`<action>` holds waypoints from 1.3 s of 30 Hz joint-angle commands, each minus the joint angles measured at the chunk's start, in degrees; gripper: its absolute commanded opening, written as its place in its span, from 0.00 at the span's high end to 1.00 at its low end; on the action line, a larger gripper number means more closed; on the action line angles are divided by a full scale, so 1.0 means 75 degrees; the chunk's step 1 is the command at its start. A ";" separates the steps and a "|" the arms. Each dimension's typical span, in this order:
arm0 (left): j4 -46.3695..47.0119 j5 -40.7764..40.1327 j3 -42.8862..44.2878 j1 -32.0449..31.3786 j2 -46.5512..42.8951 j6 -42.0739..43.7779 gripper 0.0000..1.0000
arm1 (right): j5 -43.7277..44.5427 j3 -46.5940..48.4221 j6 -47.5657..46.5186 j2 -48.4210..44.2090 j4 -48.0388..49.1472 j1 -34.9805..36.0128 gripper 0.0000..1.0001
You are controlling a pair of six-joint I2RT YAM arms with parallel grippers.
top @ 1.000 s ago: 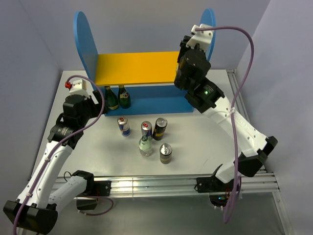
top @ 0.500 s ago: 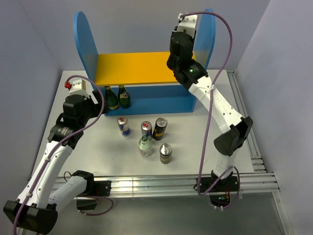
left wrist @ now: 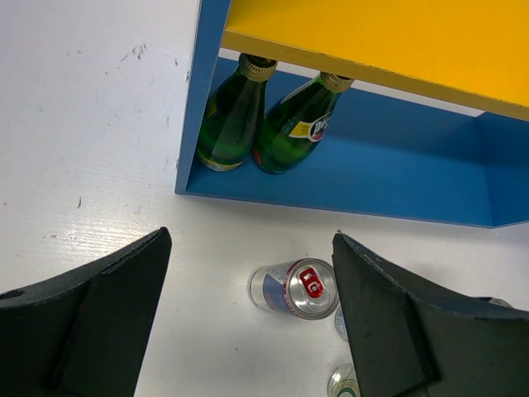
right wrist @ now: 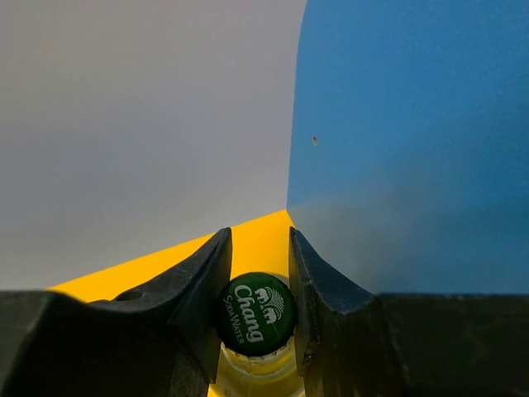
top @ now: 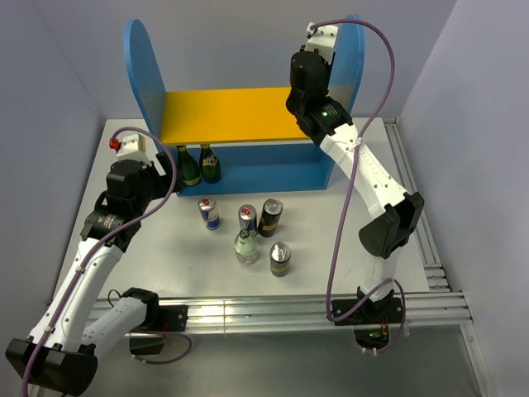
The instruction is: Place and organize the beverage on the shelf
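Note:
My right gripper (right wrist: pixel 258 233) is shut on the green cap of a clear glass bottle (right wrist: pixel 254 314) holding soda water. It holds the bottle over the right end of the shelf's yellow board (top: pixel 223 114), next to the blue side panel (right wrist: pixel 413 124). In the top view the right wrist (top: pixel 307 73) hides that bottle. My left gripper (left wrist: pixel 251 240) is open above the table, over a blue-and-silver can (left wrist: pixel 293 289). On the table stand a second blue-and-silver can (top: pixel 247 218), two black-and-gold cans (top: pixel 270 217) (top: pixel 280 258) and a clear bottle (top: pixel 245 246).
Two green bottles (left wrist: pixel 235 116) (left wrist: pixel 297 124) stand at the left of the shelf's blue lower level (left wrist: pixel 397 178). The left side panel (top: pixel 142 66) rises close to my left arm. A metal rail (top: pixel 273 310) runs along the table's near edge.
My right arm has swung left and down, and its gripper now hangs over the yellow board's right end. The left arm and the drinks have not moved.

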 commanded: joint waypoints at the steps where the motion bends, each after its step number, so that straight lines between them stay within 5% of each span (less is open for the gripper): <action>1: -0.0005 -0.0100 0.0078 -0.0024 -0.0094 0.0142 0.15 | 0.0043 0.0179 0.0106 -0.0308 0.0865 -0.0082 0.82; 7: -0.0016 -0.0111 0.0090 -0.0024 -0.0106 0.0154 0.15 | 0.0137 -0.0137 0.0106 -0.0378 0.0947 -0.0117 0.41; 13: -0.0016 -0.0100 0.0078 -0.0024 -0.0083 0.0154 0.15 | 0.0278 -0.0453 0.0375 -0.0542 0.1029 -0.0117 0.20; 23: -0.0005 -0.0112 0.0078 -0.0012 -0.0036 0.0189 0.13 | 0.0312 -0.1553 0.0856 -0.1900 0.0969 0.0245 0.14; 27: 0.0018 -0.0030 0.0066 -0.0024 0.0011 0.0235 0.11 | 0.0723 -0.3167 0.0680 -0.3279 0.1685 0.0807 0.12; 34: -0.0180 -0.0064 0.0183 -0.0293 0.0655 0.0213 0.11 | 0.1263 -0.6895 0.2425 -0.6071 0.1626 0.2459 0.12; 39: -0.0075 -0.0123 0.0183 -0.0481 0.0516 0.0224 0.10 | 0.1659 -0.7310 0.3163 -0.6390 0.0166 0.3023 0.12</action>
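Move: The right gripper has the clear soda bottle by its neck, the bottle's middle about 6 cm straight below it. The blue right side panel is roughly 5 cm to its right, level ahead, and the yellow shelf's front edge 7 cm back and 14 cm down. From the left gripper the nearest energy can is some 8 cm right, 3 cm back and 20 cm down, a second can about 18 cm right and 5 cm back. Open the right fingers wide to let go of the soda bottle at the right end of the yellow shelf, then draw the right gripper back about 21 cm, off the bottle and out past the shelf's front edge, sinking some 5 cm at the end while it rolls left side up and turns counter-clockwise. Late on, start the open left gripper down about 4 cm and slightly right, towards the nearest can. ##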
